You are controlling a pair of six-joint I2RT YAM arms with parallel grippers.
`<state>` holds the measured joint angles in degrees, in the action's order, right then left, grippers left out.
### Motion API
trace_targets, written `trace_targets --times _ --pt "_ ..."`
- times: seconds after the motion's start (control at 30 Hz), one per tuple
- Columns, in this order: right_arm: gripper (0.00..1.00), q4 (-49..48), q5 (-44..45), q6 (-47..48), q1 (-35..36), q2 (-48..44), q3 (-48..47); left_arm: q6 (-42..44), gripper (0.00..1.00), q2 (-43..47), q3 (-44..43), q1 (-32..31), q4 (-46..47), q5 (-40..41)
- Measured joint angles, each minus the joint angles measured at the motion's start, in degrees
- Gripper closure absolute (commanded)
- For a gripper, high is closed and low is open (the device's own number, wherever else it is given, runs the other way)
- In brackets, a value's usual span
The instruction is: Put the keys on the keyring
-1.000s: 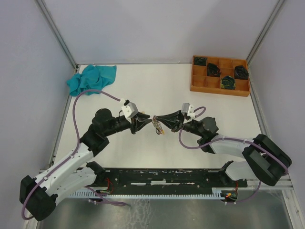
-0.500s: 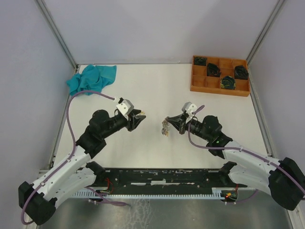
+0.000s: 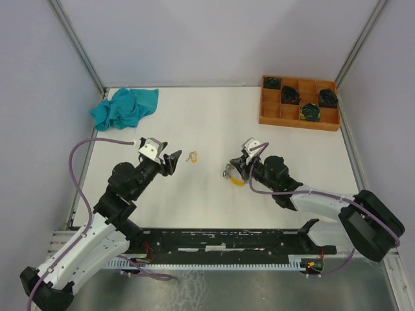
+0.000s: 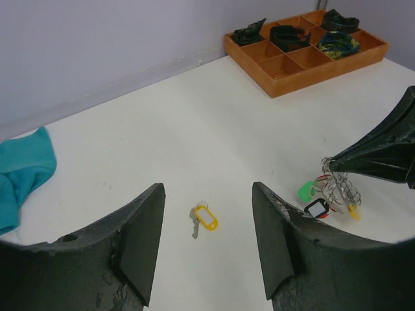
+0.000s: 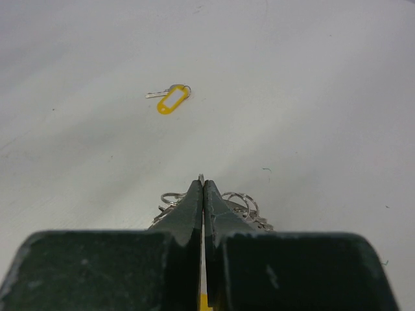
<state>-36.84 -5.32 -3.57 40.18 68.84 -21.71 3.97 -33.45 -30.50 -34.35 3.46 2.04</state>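
A small metal key with a yellow tag [image 3: 192, 156] lies flat on the white table, free of both grippers; it also shows as the key [image 4: 204, 218] and the key [image 5: 172, 98]. My left gripper [image 3: 174, 159] hovers just left of it, open and empty [image 4: 207, 188]. My right gripper [image 3: 232, 170] is shut on the keyring [image 4: 337, 188], a bunch of silvery wire loops [image 5: 241, 202] pinched at the fingertips [image 5: 203, 184]. A green tag [image 4: 309, 191], a red-edged tag [image 4: 317, 208] and a yellow tag hang from the keyring just above the table.
An orange compartment tray [image 3: 299, 102] with black coils stands at the back right, also seen as the tray [image 4: 305, 48]. A teal cloth [image 3: 124, 107] lies crumpled at the back left corner. Grey walls enclose the table.
The two grippers met at the table's middle; my left gripper has since pulled back left, opened and let the yellow-tagged key drop. My right gripper drew back slightly, still holding the keyring.
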Motion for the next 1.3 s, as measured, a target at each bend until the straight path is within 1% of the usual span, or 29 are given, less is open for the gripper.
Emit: trace_targets --times 0.07,0.17,0.33,0.53,0.67,0.73,0.8,0.9,1.0,1.03,1.13,1.2,1.23,1.3 --pt "0.99 -3.3 -0.1 0.0 -0.2 3.7 -0.4 0.2 0.34 1.3 0.4 0.0 0.0 1.5" --pt "0.99 -8.4 0.0 -0.1 -0.5 8.0 -1.6 0.4 0.28 2.9 0.9 0.0 0.1 3.3" --pt "1.0 -15.7 1.1 -1.1 -1.7 11.8 -2.3 0.4 0.26 4.2 0.9 0.0 0.1 5.2" --pt "0.98 -22.4 7.1 -3.5 -2.0 16.0 0.5 0.4 0.25 4.3 0.9 0.0 0.1 5.6" --pt "0.97 -21.9 11.9 -7.4 -2.1 18.6 4.2 0.4 0.23 4.4 0.9 0.0 0.1 6.0" --pt "0.95 -21.1 14.1 -9.1 -2.1 18.7 5.6 0.4 0.17 4.5 0.9 0.0 0.1 6.4" --pt "0.91 -20.5 16.3 -10.3 -2.1 18.6 6.5 0.4 0.07 4.8 1.0 0.0 0.1 6.8" --pt "0.76 -18.5 19.1 -11.5 -2.1 18.4 6.8 0.3 0.0 5.3 1.3 0.2 0.1 7.3" --pt "0.57 -16.7 21.5 -12.5 -2.1 17.6 6.8 0.3 0.01 5.7 1.5 0.2 0.2 8.6" --pt "0.48 -16.2 22.1 -12.8 -2.1 17.1 6.8 0.3 0.01 5.8 1.6 0.2 0.2 8.9" --pt "0.26 -12.6 23.5 -13.5 -2.1 13.7 7.0 0.0 0.01 6.7 2.0 0.2 0.3 11.4" --pt "0.09 -7.1 23.8 -13.3 -2.1 8.3 6.9 -0.3 0.01 7.5 2.1 0.2 0.4 13.2" --pt "0.02 -4.4 24.1 -13.4 -2.1 5.2 6.8 -0.8 0.01 7.8 2.1 0.2 0.5 14.1" --pt "0.0 3.2 24.6 -13.1 -2.1 -1.9 5.8 -1.3 0.01 8.6 2.1 0.2 0.5 16.0"
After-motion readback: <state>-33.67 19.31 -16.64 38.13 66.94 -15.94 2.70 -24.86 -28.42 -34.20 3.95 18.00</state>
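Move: Hanging from the shut right fingers, the keyring is bound for bare table about 5 cm to the right, roughly level fore and aft and some 12 cm below the hand. The loose yellow-tagged key lies 10 cm ahead, 14 cm to the left and equally low. From the empty left hand the laying spot is roughly 21 cm to the right, level, and 25 cm down. Swinging the held keyring about 5 cm forward first, the right hand then sweeps some 9 cm right and down to the bare table, turning clockwise about 30 degrees and tipping a little downward. Low down its fingers open wide, let go of the keyring, and it starts to rise, still drifting right. Meanwhile the left hand backs off about 5 cm to its left, opening fully. ##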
